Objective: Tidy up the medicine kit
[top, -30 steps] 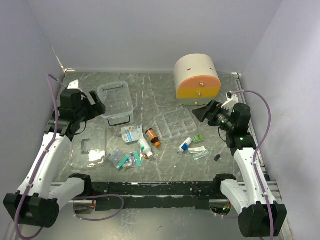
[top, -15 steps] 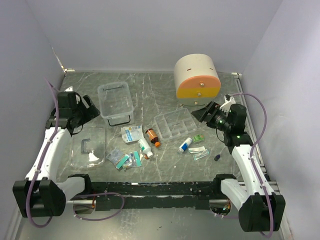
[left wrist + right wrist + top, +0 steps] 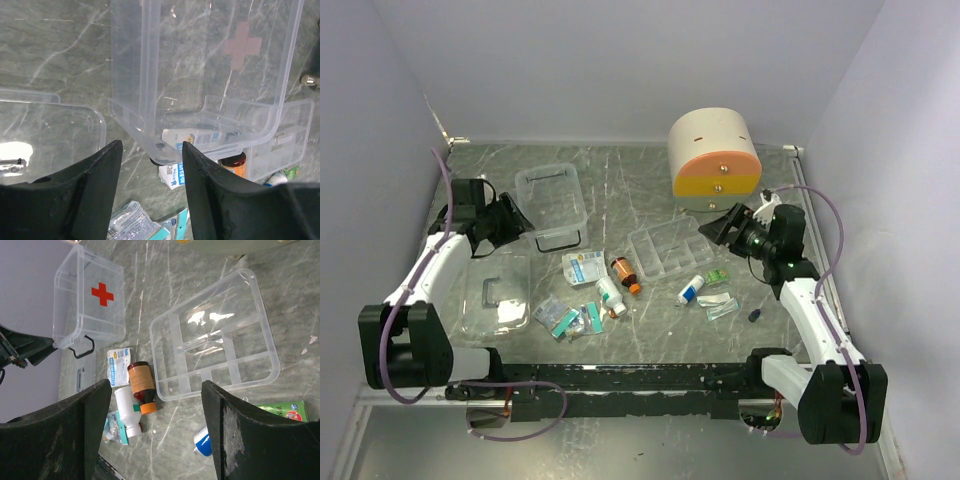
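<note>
The medicine kit's clear box (image 3: 552,203) stands open at the back left, with a red cross (image 3: 242,45) on its wall and a black handle (image 3: 83,347). Its clear lid (image 3: 500,295) lies flat nearer me. The divided tray (image 3: 670,250) sits mid-table, empty. My left gripper (image 3: 510,222) is open at the box's near left corner, which shows just ahead of the fingertips (image 3: 116,150). My right gripper (image 3: 720,225) hangs open above the tray's right side, holding nothing. Left of the tray lie a brown bottle (image 3: 141,385), a white bottle (image 3: 127,412) and a white packet (image 3: 118,366).
A beige cabinet (image 3: 713,160) with an orange and yellow front stands at the back right. Foil sachets (image 3: 565,318), a blue-and-white tube (image 3: 690,290), a green box (image 3: 718,277), a flat packet (image 3: 720,306) and a small dark piece (image 3: 754,315) lie scattered near the front.
The left arm has moved forward while its gripper stayed by the box corner, its jaws narrower. The right gripper has edged left toward the tray.
</note>
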`<state>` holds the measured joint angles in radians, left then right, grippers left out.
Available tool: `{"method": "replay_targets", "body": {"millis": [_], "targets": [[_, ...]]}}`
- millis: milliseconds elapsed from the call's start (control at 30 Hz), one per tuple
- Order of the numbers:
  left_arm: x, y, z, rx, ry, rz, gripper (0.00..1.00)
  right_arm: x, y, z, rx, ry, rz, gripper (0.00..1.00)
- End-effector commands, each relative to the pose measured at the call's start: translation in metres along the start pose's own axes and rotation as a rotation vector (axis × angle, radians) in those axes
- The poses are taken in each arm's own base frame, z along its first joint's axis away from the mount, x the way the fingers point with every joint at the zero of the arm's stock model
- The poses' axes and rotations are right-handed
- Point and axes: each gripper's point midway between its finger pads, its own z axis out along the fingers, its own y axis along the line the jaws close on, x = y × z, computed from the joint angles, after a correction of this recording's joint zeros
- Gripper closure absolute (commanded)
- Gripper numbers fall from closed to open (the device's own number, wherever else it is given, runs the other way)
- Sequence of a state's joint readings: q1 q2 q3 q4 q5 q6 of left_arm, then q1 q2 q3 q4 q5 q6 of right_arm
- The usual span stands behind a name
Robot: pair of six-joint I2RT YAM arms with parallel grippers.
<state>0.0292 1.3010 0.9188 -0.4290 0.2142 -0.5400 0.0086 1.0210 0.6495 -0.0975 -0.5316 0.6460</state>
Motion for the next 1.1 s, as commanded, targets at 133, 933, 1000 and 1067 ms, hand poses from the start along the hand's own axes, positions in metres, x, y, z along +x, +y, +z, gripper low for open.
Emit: {"method": "replay_targets", "body": {"millis": [133, 933, 1000, 1067], "targets": [[-0.005, -0.025, 0.011, 0.137, 0.017, -0.064, 0.45, 0.001, -0.005, 0.01, -0.031, -0.024, -0.017, 0.28], [0.033, -0.102, 0.025, 0.193, -0.068, -0.45, 0.71, 0.018, -0.015, 0.02, 0.033, 0.001, -0.025, 0.31], [0.035, -0.102, 0.025, 0.177, -0.082, -0.468, 0.7, 0.021, -0.015, 0.023, 0.04, 0.014, -0.029, 0.32], [0.034, -0.102, 0.025, 0.17, -0.1, -0.462, 0.68, 0.027, -0.012, 0.027, 0.04, 0.034, -0.039, 0.32]]}}
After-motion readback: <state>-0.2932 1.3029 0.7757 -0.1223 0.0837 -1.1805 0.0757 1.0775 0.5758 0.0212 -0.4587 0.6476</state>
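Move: Just to the left hand's right and ahead stands the clear box with the red cross, its middle about 7 cm right, 8 cm farther out and 6 cm lower, with its near-left corner between the open fingers. From this hand, the white packet lies some 14 cm right and 9 cm back, and the flat clear case 9 cm left and 15 cm back, both about 12 cm lower. From the right hand, the box is roughly 40 cm left and 11 cm ahead, some 11 cm lower. Closing from about two-thirds open to under a third, the left fingers pinch the box's near-left top corner and drag it about 11 cm to the robot's right towards the divided tray, slowly at first and then faster, while the wrist rolls some 25 degrees, left side dropping. The right hand, still open, sinks about 3 cm over the tray's side of the table. ##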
